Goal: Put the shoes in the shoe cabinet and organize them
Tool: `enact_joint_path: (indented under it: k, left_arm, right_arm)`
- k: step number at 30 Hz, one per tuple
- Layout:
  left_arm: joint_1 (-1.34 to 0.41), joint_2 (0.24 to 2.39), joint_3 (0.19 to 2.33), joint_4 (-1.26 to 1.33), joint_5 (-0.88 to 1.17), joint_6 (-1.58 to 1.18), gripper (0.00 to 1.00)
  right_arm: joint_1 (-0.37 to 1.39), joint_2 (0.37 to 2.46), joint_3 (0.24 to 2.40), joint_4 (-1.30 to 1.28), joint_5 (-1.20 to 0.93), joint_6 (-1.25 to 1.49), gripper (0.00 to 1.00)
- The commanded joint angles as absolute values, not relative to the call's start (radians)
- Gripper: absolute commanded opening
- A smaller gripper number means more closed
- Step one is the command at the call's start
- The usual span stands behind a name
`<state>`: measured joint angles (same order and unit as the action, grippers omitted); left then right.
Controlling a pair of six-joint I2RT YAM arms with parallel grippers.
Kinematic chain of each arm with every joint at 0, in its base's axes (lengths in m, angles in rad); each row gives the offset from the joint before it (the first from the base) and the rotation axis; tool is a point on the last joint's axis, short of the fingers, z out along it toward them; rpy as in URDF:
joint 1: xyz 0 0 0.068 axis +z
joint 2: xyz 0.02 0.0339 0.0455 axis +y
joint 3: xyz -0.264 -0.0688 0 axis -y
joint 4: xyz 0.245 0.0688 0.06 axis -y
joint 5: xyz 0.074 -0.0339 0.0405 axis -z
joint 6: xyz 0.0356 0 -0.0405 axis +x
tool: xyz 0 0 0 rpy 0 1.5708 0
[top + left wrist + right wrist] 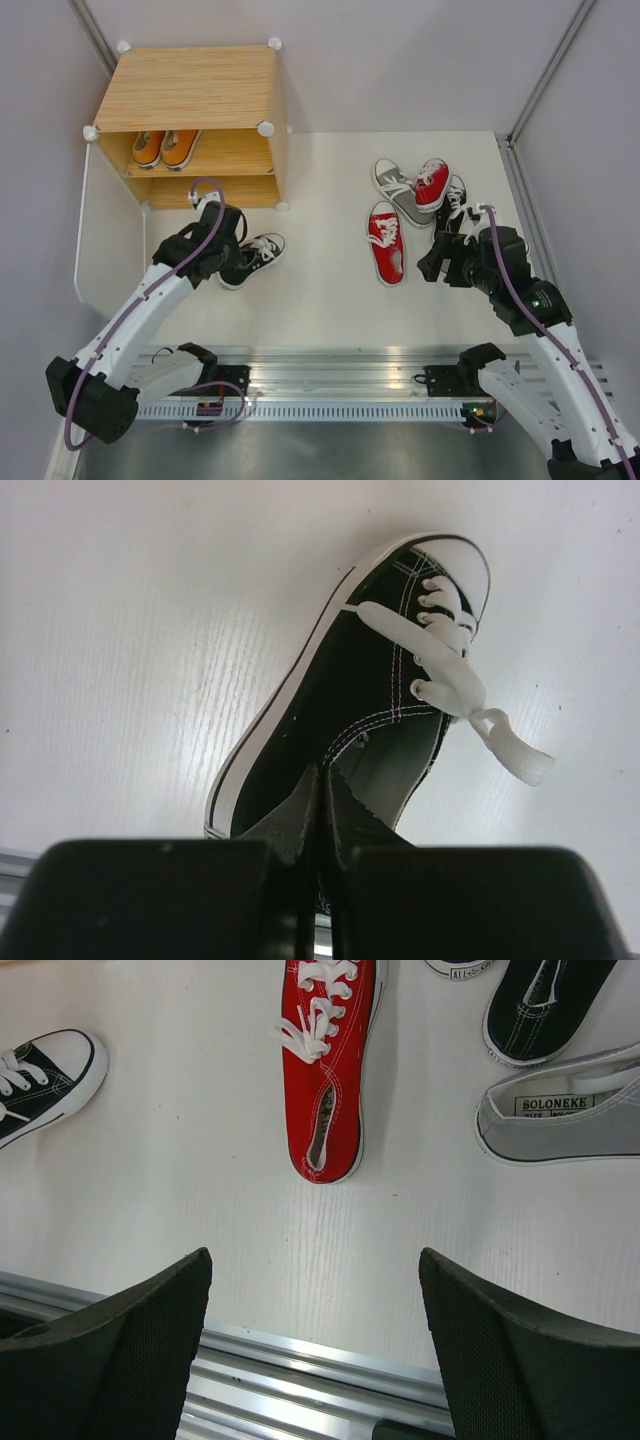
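My left gripper [233, 252] is shut on the heel rim of a black sneaker [258, 256], its toe pointing away to the right; in the left wrist view the fingertips [322, 780] pinch the black sneaker [340, 690] at its collar. Two orange sneakers [165, 148] sit side by side on the upper shelf of the shoe cabinet [190, 88]. My right gripper [440, 262] hangs open over bare table, with a red sneaker [328, 1070] ahead of it. Behind it lie a grey sneaker [398, 190], a second red one [432, 184] and a black one [455, 205].
The cabinet's white door [108, 235] stands swung open along the left, beside my left arm. An aluminium rail [330, 385] runs across the near edge of the table. Grey walls close in the back and both sides.
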<state>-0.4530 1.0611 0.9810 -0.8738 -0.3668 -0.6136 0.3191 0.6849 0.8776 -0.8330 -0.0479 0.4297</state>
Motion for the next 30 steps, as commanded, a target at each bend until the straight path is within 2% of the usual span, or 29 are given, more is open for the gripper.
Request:
enact_joint_path:
  k: [1,24,29,30]
  left_arm:
    - [-0.422,1.0,1.063,-0.839,-0.405,-0.575,0.02]
    - [-0.33,0.973,1.227,-0.74,-0.563,-0.673,0.02]
    - [-0.328,1.018,1.221,-0.742,-0.5,-0.592,0.02]
    - [-0.327,1.022,1.204,-0.752,-0.488,-0.569,0.12]
  right_arm:
    - [0.324,0.693,0.902,-0.805,-0.048,0.417,0.88]
    - [0.325,0.676,0.879,-0.784,-0.037,0.422,0.88]
    - [0.324,0.675,0.877,-0.779,-0.038,0.417,0.88]
    - [0.324,0.675,0.877,-0.781,-0.034,0.417,0.88]
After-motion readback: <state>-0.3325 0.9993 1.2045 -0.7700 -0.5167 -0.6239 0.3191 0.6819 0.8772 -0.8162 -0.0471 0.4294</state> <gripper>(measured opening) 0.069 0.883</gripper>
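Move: The left hand already has the black shoe at its nearly shut fingertips, the shoe's middle about 4 cm right, 1 cm ahead and 6 cm below. The cabinet's upper shelf lies roughly 22 cm ahead, 8 cm left and 3 cm higher; the orange shoes on it are about 25 cm ahead, 16 cm left and 6 cm up. From the idle right hand that shelf is some 24 cm ahead, 57 cm left, about level. The left hand rises about 12 cm, drifting forward-left towards the cabinet and tipping up, its black-shoe hold ending. ##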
